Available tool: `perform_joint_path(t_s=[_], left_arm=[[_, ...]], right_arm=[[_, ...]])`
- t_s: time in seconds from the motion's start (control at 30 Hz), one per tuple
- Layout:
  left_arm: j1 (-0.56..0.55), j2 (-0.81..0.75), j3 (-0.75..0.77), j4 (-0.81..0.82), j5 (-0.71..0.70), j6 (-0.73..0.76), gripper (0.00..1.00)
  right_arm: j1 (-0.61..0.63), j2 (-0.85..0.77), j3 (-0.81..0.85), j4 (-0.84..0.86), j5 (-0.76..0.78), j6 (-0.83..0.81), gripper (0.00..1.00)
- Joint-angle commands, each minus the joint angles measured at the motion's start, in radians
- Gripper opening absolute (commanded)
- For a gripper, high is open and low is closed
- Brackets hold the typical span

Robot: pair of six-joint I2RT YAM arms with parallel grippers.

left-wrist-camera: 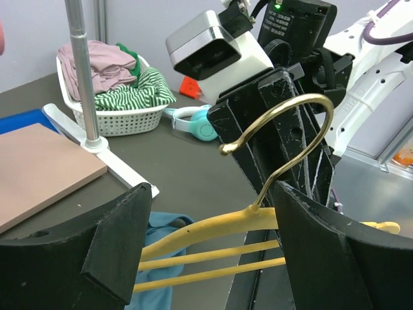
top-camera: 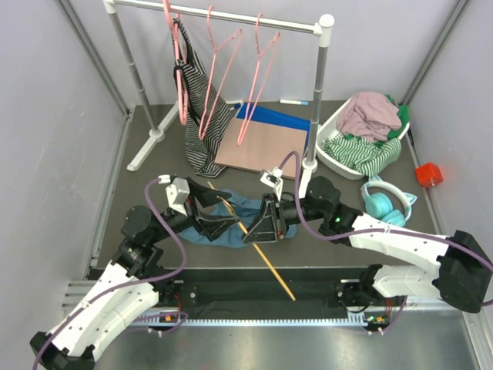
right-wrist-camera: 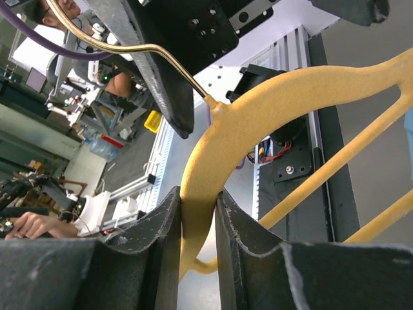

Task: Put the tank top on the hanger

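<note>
The yellow-orange hanger (top-camera: 258, 253) is held slantwise in the air above the middle front of the table, over the teal-blue tank top (top-camera: 235, 206), which is crumpled flat beneath both grippers. My right gripper (top-camera: 266, 220) is shut on the hanger's thick shoulder (right-wrist-camera: 206, 161) just below the metal hook (right-wrist-camera: 129, 44). My left gripper (top-camera: 208, 218) is open, and the hanger's arm and bars (left-wrist-camera: 206, 231) pass between its wide-apart jaws (left-wrist-camera: 208, 194). The hook (left-wrist-camera: 303, 123) curves up in front of the right gripper's black body. A bit of tank top (left-wrist-camera: 158, 258) shows below the hanger.
A white clothes rack (top-camera: 223, 19) at the back holds pink hangers (top-camera: 258, 77) and a striped garment (top-camera: 202, 108). A brown board (top-camera: 262, 146) lies on a blue mat. A white basket (top-camera: 327, 150) of clothes, teal headphones (top-camera: 381, 202) and a red cube (top-camera: 429, 174) sit at the right.
</note>
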Motion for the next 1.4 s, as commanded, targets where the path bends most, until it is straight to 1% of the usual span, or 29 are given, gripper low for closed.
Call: perform_joint_path(t_s=[0.0, 0.13, 0.27, 0.4, 0.5, 0.6, 0.63, 0.7, 0.73, 0.83, 0.87, 0.97, 1.03, 1.13, 1.17, 1.23, 1.27, 1.3, 1.33, 1.37], left_arm=[[-0.001, 0.009, 0.027, 0.077, 0.003, -0.002, 0.81], [-0.002, 0.061, 0.022, 0.146, 0.003, -0.033, 0.81], [-0.013, 0.099, 0.027, 0.181, -0.010, -0.036, 0.80], [-0.032, 0.122, 0.018, 0.230, -0.028, -0.050, 0.78], [-0.059, 0.151, 0.016, 0.264, -0.046, -0.050, 0.75], [-0.094, 0.188, 0.024, 0.269, -0.059, -0.037, 0.67], [-0.111, 0.200, 0.033, 0.263, -0.065, -0.022, 0.61], [-0.124, 0.206, 0.039, 0.247, -0.079, -0.008, 0.54], [-0.131, 0.206, 0.042, 0.235, -0.088, 0.004, 0.45], [-0.131, 0.203, 0.044, 0.215, -0.097, 0.021, 0.27], [-0.131, 0.202, 0.042, 0.212, -0.100, 0.024, 0.16], [-0.133, 0.191, 0.044, 0.185, -0.111, 0.044, 0.00], [-0.133, 0.179, 0.045, 0.165, -0.129, 0.068, 0.00], [-0.133, 0.161, 0.039, 0.132, -0.158, 0.096, 0.00], [-0.133, 0.157, 0.036, 0.126, -0.175, 0.102, 0.00], [-0.133, 0.142, 0.021, 0.126, -0.192, 0.118, 0.00], [-0.133, 0.136, 0.015, 0.126, -0.212, 0.122, 0.00], [-0.133, 0.128, 0.009, 0.131, -0.223, 0.133, 0.00], [-0.133, 0.125, -0.002, 0.132, -0.235, 0.139, 0.00], [-0.133, 0.124, -0.007, 0.131, -0.246, 0.145, 0.00]], right_arm=[[0.005, -0.005, -0.006, 0.150, 0.003, 0.016, 0.00], [0.005, 0.015, -0.020, 0.209, -0.006, 0.044, 0.00], [0.005, 0.004, -0.032, 0.216, -0.010, 0.044, 0.00], [0.004, -0.013, -0.034, 0.215, -0.010, 0.038, 0.00], [0.004, -0.017, -0.035, 0.215, -0.009, 0.035, 0.00], [0.002, -0.020, -0.040, 0.215, -0.006, 0.031, 0.00], [0.002, -0.024, -0.043, 0.215, -0.004, 0.030, 0.00], [-0.001, -0.033, -0.052, 0.213, 0.002, 0.028, 0.00], [-0.004, -0.037, -0.054, 0.212, 0.003, 0.028, 0.00], [-0.012, -0.056, -0.058, 0.186, 0.019, 0.013, 0.00], [-0.013, -0.060, -0.057, 0.176, 0.029, 0.007, 0.00], [-0.019, -0.074, -0.052, 0.137, 0.052, -0.014, 0.00], [-0.022, -0.083, -0.046, 0.097, 0.080, -0.034, 0.00], [-0.027, -0.085, -0.038, 0.040, 0.115, -0.060, 0.07], [-0.029, -0.086, -0.032, 0.026, 0.123, -0.067, 0.17], [-0.032, -0.083, -0.029, -0.005, 0.135, -0.077, 0.26], [-0.036, -0.082, -0.024, -0.011, 0.137, -0.079, 0.34], [-0.039, -0.080, -0.021, -0.023, 0.138, -0.084, 0.39], [-0.041, -0.079, -0.021, -0.031, 0.141, -0.090, 0.50], [-0.051, -0.080, -0.018, -0.038, 0.141, -0.091, 0.55]])
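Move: The yellow hanger's neck, just under the hook, stands about 4 cm to the right of my open left hand, 1 cm back and level with it. The tank top lies some 22 cm below that hand, roughly 4 cm ahead and 3 cm right; the tan board is about 25 cm ahead, 10 cm right and as low. From my right hand, shut on the hanger's near shoulder, the neck is some 7 cm ahead, 5 cm left and 2 cm higher. I edge my left hand forward a touch, then some 4 cm right to bring its open fingers round the hanger's neck, and shut them on it just under the hook. Still gripping the shoulder, my right hand then goes about 2.5 cm forward and nearly 2 cm down, turning some 10 degrees clockwise; my left, holding on, eases forward and slightly back left. Last, my right fingers start opening to release the shoulder. ##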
